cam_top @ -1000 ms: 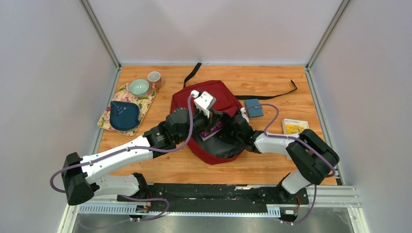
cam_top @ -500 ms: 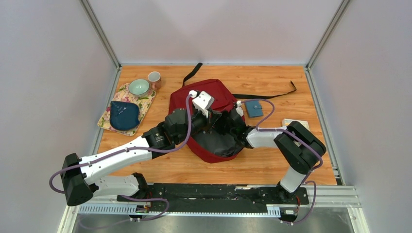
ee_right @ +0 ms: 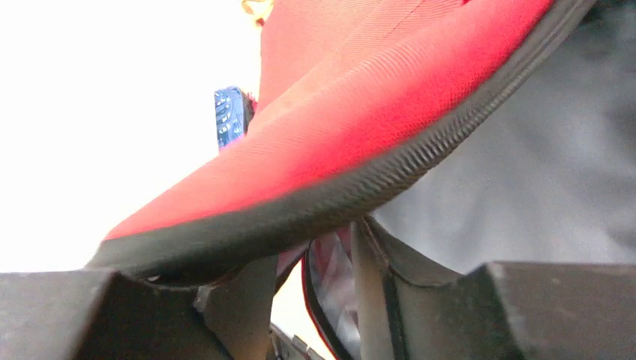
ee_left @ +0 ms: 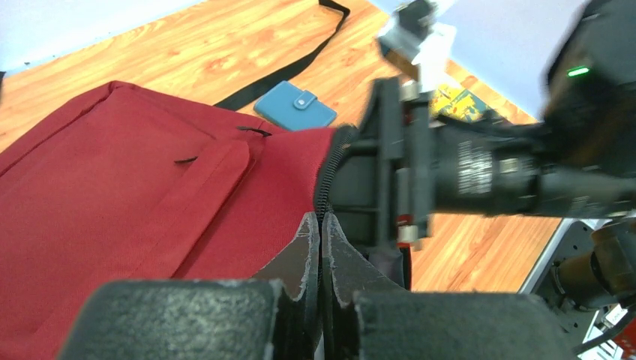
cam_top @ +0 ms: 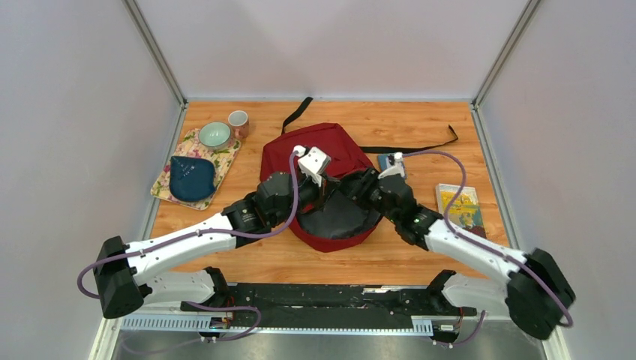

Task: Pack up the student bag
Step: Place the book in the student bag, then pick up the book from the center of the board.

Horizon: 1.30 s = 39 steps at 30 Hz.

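Observation:
The student bag (cam_top: pixel 330 146) is a dark red backpack lying mid-table, its black-lined mouth gaping toward me. My left gripper (cam_top: pixel 323 193) is shut on the bag's black zipper edge and holds the upper lip up; in the left wrist view the zipper tape (ee_left: pixel 327 172) runs into the closed left gripper (ee_left: pixel 320 222). My right gripper (cam_top: pixel 359 187) reaches into the mouth under the red lip (ee_right: pixel 360 112). Seen from the right wrist, the right gripper (ee_right: pixel 315 259) has its jaws apart. A glossy red-edged thing (ee_right: pixel 334 292) lies between them, with a gap beside the left finger.
A teal wallet (cam_top: pixel 390 160) lies right of the bag, beside a black strap (cam_top: pixel 420 148). A yellow printed book (cam_top: pixel 460 206) rests at the right. A floral mat (cam_top: pixel 225 159) at the left carries a dark blue pouch (cam_top: pixel 192 178), a bowl (cam_top: pixel 215 135) and a cup (cam_top: pixel 238 120).
The purple book that showed at the bag's mouth has gone out of sight inside it. My right jaws have opened and the right elbow has swung down and out to the right. The left gripper kept its hold.

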{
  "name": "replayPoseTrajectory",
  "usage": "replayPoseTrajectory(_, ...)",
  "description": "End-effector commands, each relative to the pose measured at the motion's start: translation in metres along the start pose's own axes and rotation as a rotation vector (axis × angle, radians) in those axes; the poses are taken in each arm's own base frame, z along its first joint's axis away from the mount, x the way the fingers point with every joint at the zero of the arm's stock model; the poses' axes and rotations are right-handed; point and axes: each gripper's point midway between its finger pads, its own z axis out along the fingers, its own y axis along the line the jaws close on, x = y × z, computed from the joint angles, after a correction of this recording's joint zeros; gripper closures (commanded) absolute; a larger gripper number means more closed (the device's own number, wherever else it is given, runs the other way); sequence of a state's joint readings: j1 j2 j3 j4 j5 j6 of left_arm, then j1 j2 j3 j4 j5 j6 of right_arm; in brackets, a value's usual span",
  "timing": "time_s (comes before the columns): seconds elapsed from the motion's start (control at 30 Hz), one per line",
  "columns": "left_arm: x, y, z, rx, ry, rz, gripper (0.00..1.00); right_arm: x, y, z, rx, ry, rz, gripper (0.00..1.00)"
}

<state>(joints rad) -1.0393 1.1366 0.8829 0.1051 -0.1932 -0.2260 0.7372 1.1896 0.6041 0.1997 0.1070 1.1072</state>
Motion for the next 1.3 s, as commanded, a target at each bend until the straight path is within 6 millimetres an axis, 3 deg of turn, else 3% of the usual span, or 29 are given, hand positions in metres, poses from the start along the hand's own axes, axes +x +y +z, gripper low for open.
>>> replayPoseTrajectory(0.0, -0.015, -0.006, -0.004, 0.021, -0.067, -0.037, 1.00, 0.004, -0.058, -0.051, 0.196, 0.010, -0.082, 0.56)
replayPoseTrajectory(0.07, -0.011, -0.007, -0.003, 0.029, -0.065, -0.044, 1.00, 0.007, -0.078, -0.071, 0.255, 0.017, -0.093, 0.55)
replayPoseTrajectory(0.1, -0.009, -0.008, -0.001, 0.034, -0.059, -0.045, 1.00, -0.004, -0.076, -0.086, 0.240, -0.040, -0.079, 0.55)
replayPoseTrajectory(0.17, -0.004, -0.014, 0.003, 0.060, -0.046, -0.061, 1.00, -0.005, -0.101, -0.107, 0.321, -0.059, -0.081, 0.52)
replayPoseTrajectory(0.3, 0.015, -0.030, 0.015, 0.129, 0.005, -0.107, 1.00, -0.043, -0.101, -0.148, 0.275, -0.274, -0.043, 0.41)
replayPoseTrajectory(0.43, 0.048, -0.047, 0.031, 0.192, 0.118, -0.185, 0.98, -0.073, -0.100, -0.178, 0.279, -0.422, -0.059, 0.35)
replayPoseTrajectory(0.47, 0.056, -0.054, 0.030, 0.225, 0.153, -0.199, 0.93, -0.086, -0.097, -0.188, 0.295, -0.471, -0.073, 0.33)
replayPoseTrajectory(0.5, 0.062, -0.057, 0.030, 0.234, 0.179, -0.212, 0.75, -0.092, -0.096, -0.192, 0.315, -0.490, -0.101, 0.32)
replayPoseTrajectory(0.53, 0.065, -0.059, 0.028, 0.238, 0.194, -0.234, 0.66, -0.096, -0.099, -0.197, 0.354, -0.497, -0.144, 0.31)
replayPoseTrajectory(0.57, 0.064, -0.060, 0.026, 0.238, 0.188, -0.241, 0.60, -0.110, -0.093, -0.205, 0.387, -0.541, -0.166, 0.30)
replayPoseTrajectory(0.6, 0.054, -0.059, 0.021, 0.239, 0.158, -0.244, 0.46, -0.115, -0.091, -0.208, 0.411, -0.551, -0.192, 0.29)
replayPoseTrajectory(0.67, 0.044, -0.056, 0.014, 0.231, 0.119, -0.239, 0.36, -0.129, -0.086, -0.218, 0.475, -0.580, -0.255, 0.26)
replayPoseTrajectory(0.7, 0.032, -0.055, 0.008, 0.232, 0.091, -0.229, 0.29, -0.134, -0.084, -0.222, 0.490, -0.593, -0.266, 0.24)
replayPoseTrajectory(0.8, 0.013, -0.051, 0.000, 0.222, 0.042, -0.211, 0.27, -0.147, -0.083, -0.231, 0.545, -0.626, -0.304, 0.20)
replayPoseTrajectory(0.93, 0.008, -0.054, -0.002, 0.240, 0.030, -0.205, 0.26, -0.152, -0.089, -0.230, 0.614, -0.592, -0.344, 0.17)
replayPoseTrajectory(1.0, 0.014, -0.058, 0.002, 0.256, 0.055, -0.203, 0.25, -0.148, -0.104, -0.217, 0.681, -0.481, -0.348, 0.16)
replayPoseTrajectory(1.1, 0.004, -0.071, 0.009, 0.314, 0.065, -0.194, 0.25, -0.145, -0.132, -0.194, 0.713, -0.294, -0.270, 0.14)
replayPoseTrajectory(1.13, 0.003, -0.076, 0.009, 0.339, 0.073, -0.191, 0.25, -0.157, -0.150, -0.198, 0.749, -0.315, -0.187, 0.14)
replayPoseTrajectory(1.17, 0.003, -0.079, 0.011, 0.348, 0.081, -0.186, 0.25, -0.149, -0.156, -0.185, 0.703, -0.219, -0.129, 0.14)
replayPoseTrajectory(1.27, 0.001, -0.084, 0.019, 0.363, 0.113, -0.163, 0.24, -0.163, -0.187, -0.188, 0.731, -0.242, 0.081, 0.14)
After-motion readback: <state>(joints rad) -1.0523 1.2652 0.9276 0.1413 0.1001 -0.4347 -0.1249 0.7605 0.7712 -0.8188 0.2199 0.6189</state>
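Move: The yellow-covered book still on the table lies about 35 cm to the right of the right hand, some 5 cm nearer the base and 14 cm below. The blue wallet stands 13 cm to the hand's right, 10 cm farther out and also 14 cm down. The left hand is pinching the rim of the red bag, whose middle is about 6 cm ahead and 22 cm below; from it the yellow-covered book lies some 44 cm right, about level, 25 cm below. Towards the yellow-covered book the empty right hand swings some 30 cm right, away from the bag's mouth, first also drawing back, rising slightly midway and sinking again, while it turns clockwise, tips down and opens wide. The bag's rim is first taken down and rightward by the left hand, which opens, lets go about 8 cm lower, then climbs most of the way back, ending 5 cm right and 4 cm back. ##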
